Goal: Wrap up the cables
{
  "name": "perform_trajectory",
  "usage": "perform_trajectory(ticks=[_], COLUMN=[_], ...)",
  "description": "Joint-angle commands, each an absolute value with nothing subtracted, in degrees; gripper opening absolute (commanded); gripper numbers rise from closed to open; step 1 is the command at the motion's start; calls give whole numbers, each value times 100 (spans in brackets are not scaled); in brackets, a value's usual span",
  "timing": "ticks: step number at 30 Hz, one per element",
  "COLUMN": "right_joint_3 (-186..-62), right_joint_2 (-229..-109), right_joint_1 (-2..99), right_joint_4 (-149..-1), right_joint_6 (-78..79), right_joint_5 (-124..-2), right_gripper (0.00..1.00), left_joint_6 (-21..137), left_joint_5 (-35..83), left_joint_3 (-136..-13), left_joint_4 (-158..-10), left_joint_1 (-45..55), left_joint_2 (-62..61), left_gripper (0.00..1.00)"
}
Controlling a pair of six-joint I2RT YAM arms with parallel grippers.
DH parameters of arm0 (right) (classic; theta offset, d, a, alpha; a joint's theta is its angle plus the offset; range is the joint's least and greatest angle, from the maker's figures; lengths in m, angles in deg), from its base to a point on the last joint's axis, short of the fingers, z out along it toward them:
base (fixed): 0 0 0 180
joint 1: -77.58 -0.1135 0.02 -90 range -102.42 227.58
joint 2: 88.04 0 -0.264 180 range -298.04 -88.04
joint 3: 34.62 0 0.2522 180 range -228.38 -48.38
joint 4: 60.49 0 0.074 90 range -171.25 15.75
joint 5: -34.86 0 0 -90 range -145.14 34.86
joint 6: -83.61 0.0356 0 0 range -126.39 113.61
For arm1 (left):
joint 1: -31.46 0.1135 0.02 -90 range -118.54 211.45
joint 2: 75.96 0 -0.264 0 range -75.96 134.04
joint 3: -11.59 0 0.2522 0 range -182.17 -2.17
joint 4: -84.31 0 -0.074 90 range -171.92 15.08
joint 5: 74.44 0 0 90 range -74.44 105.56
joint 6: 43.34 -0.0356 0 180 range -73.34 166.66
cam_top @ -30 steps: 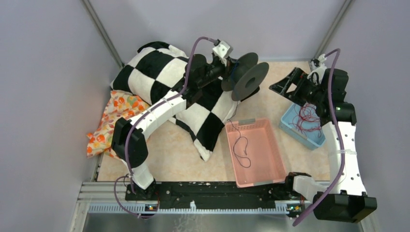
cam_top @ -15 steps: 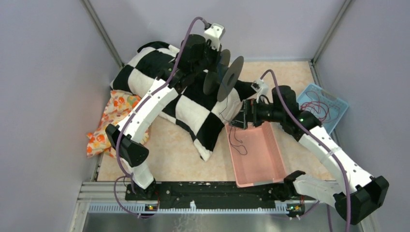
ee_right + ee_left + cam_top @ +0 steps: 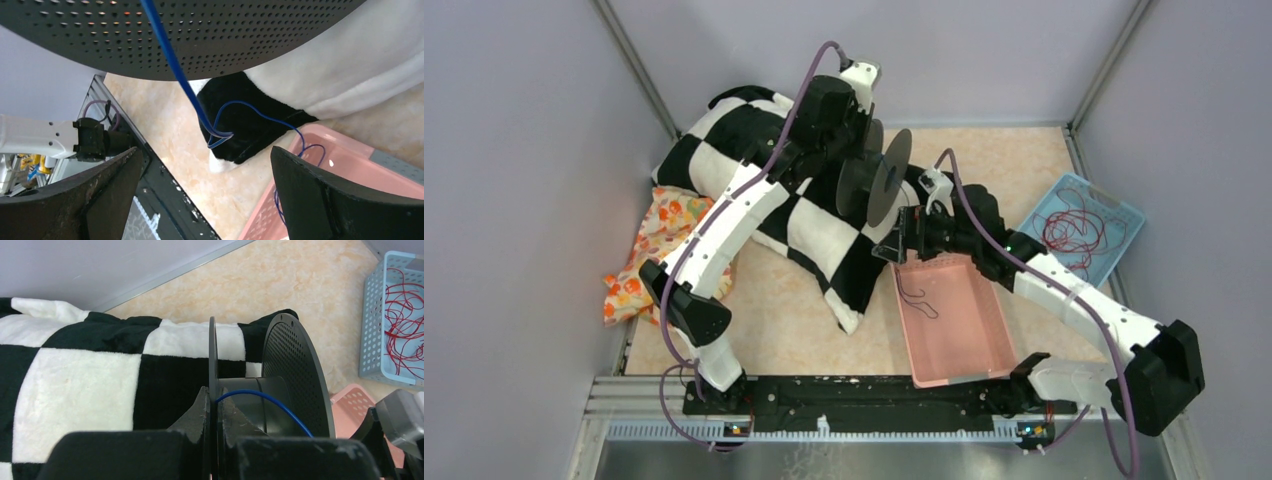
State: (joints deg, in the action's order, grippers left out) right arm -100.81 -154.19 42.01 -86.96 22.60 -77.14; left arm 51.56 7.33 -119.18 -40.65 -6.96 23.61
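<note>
A black spool (image 3: 879, 180) hangs upright over the checkered cushion, and my left gripper (image 3: 861, 160) is shut on its thin near flange (image 3: 212, 355). In the left wrist view both jaws pinch that flange at the gripper (image 3: 213, 407). The cable (image 3: 270, 402), a thin dark blue wire, arcs off the spool hub. It drops past the perforated flange (image 3: 200, 35), where the cable (image 3: 175, 65) kinks and loops into the pink basket (image 3: 350, 165). Its loose end (image 3: 919, 300) lies inside. My right gripper (image 3: 894, 240) sits just below the spool, open; the gripper (image 3: 210, 200) holds nothing.
A black-and-white checkered cushion (image 3: 724, 160) fills the back left, with an orange floral cloth (image 3: 664, 240) beside it. The pink basket (image 3: 999, 320) stands in the near middle. A blue basket (image 3: 1114, 215) of red wires sits at the far right by the wall.
My right arm swung left from the blue basket to just under the spool, jaws open. My left arm pulled the spool left and turned it edge-on.
</note>
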Motion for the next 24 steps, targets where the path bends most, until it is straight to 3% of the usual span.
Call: perform_trajectory(ticks=[1,15,21,24], right_joint_3=[-10057,-9025,-8715,-8752], right_joint_2=[-15554,-15501,-15540,-15751], right_joint_1=[3960,3849,3813,3814], right_joint_4=[-8039,-7163,-6601,-6548], right_joint_6=[2451,1620,1032,668], right_joint_5=[-7500,-6840,-6923,-7000], right_gripper=[99,94,62,63], left_joint_6=[5138,5580,5602,5691], left_joint_5=[333,1064,1426,1738], left_joint_3=[-12272,-12181,-11800,-11571], left_joint_4=[-3941,-3794,-3948,-4103], left_joint_1=[-681,26,284,437], left_joint_2=[2226,2342,2209,2132], left_gripper=[0,0,0,0])
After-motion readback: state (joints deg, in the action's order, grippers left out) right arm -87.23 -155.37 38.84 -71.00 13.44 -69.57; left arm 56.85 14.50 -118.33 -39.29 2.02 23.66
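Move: Just below the right hand's open fingers, some 8 cm down and about 1 cm ahead, the blue cable crosses the pink basket's far-left corner; the basket's middle lies about 9 cm back, 11 cm right and 17 cm below. The spool is roughly 13 cm ahead, 1 cm left and 7 cm higher. From the left hand, already gripping the spool's flange, that stretch of cable is about 16 cm back, 6 cm right and 22 cm below. Sinking about 6 cm towards the cable at the pink basket's corner, after edging a centimetre left and back again, the right hand rolls some 10 degrees and late on begins to close its wide-open fingers, stopping well short of shut. Keeping its pinch on the flange, the left hand carries the spool left and a little forward, away from the right hand. ##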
